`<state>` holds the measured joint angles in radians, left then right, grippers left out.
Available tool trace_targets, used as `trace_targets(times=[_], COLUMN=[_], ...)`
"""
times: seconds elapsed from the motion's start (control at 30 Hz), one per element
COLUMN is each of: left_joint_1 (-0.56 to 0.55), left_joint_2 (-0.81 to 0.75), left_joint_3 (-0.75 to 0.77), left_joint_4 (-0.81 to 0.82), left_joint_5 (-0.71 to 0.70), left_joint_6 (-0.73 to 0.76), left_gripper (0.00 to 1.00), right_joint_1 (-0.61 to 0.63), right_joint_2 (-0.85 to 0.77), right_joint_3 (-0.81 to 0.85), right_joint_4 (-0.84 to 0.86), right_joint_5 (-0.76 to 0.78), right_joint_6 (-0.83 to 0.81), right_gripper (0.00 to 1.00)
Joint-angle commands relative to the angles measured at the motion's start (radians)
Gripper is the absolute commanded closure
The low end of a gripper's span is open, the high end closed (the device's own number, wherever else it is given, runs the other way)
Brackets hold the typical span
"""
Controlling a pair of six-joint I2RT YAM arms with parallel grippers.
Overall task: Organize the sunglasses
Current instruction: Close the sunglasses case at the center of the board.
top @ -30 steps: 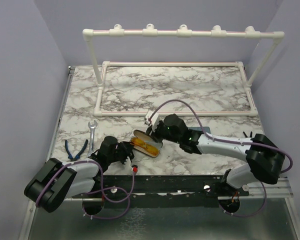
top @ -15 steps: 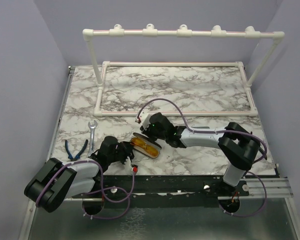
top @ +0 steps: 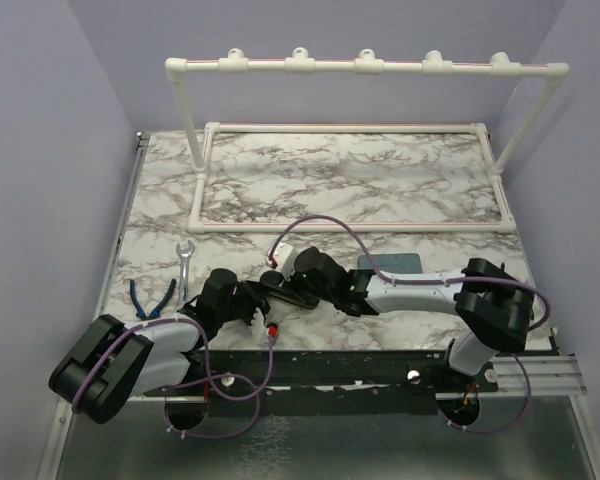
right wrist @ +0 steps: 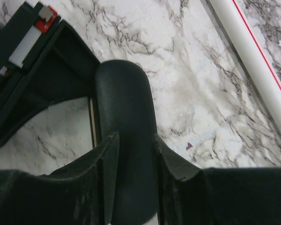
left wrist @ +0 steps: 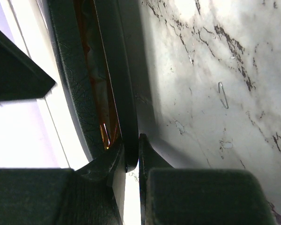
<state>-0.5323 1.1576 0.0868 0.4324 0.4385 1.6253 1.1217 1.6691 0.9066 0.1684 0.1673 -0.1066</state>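
The yellow-orange sunglasses (left wrist: 104, 123) show only as an orange sliver inside the almost closed black oval case (top: 277, 290). My left gripper (left wrist: 131, 146) is shut on the thin rim of the case's (left wrist: 118, 70) lower shell, at its near-left end. In the top view the left gripper (top: 252, 302) sits just left of the case. My right gripper (right wrist: 135, 137) lies over the case's rounded lid (right wrist: 124, 93), its jaws parted and resting on top of the lid rather than round it. From above, the right gripper (top: 298, 280) covers most of the case.
A grey-blue rectangular case (top: 390, 263) lies right of the right wrist. Blue-handled pliers (top: 152, 297) and a wrench (top: 184, 268) lie at the left. A white pipe frame (top: 350, 127) stands across the back, one of its pipes (right wrist: 253, 61) near the right gripper.
The right gripper has moved down onto the case. The case, open with the orange glasses showing, is now folded almost closed. The left arm has stayed put.
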Motion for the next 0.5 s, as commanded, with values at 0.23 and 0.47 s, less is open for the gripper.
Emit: trace_targets(times=[0.23,0.47], left_joint_1=[0.000,0.000], left_joint_2=[-0.011,-0.019], left_joint_3=[-0.005,-0.005], left_joint_4=[-0.014,-0.013], left_joint_5=[0.008,0.000], left_joint_6=[0.027,0.042], left_gripper=[0.90,0.90], right_joint_1=[-0.143,-0.203], right_joint_2=[-0.104,0.087], right_joint_3=[0.001,0.125], right_joint_4=[-0.268,-0.315], right_joint_5=[-0.440,-0.601], right_joint_6=[-0.143,-0.219], right_gripper=[0.00,0.00])
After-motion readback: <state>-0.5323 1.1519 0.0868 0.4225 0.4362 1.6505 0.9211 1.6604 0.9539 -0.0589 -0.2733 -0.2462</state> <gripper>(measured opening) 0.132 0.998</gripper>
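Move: Under the right hand lies the nearly closed dark sunglasses case, its middle some 5 cm below and about 1 cm farther out. The grey case sits roughly 22 cm to this hand's right and 6 cm farther out; the wrench is about 24 cm to its left and 6 cm out. From the left hand, already pinching the rim near the case's left end, the case's middle is about 6 cm to the right, 1 cm higher, neither out nor back. Spreading its fingers wide, the right hand hops up about 2.5 cm and slightly back over the lid, then sinks about 4 cm, having shifted some 3 cm right. It tips down and turns counter-clockwise so the fingers straddle the case's right half, the near finger close against the near side, the far one clear. The left hand stays still and keeps its pinch on the rim. ##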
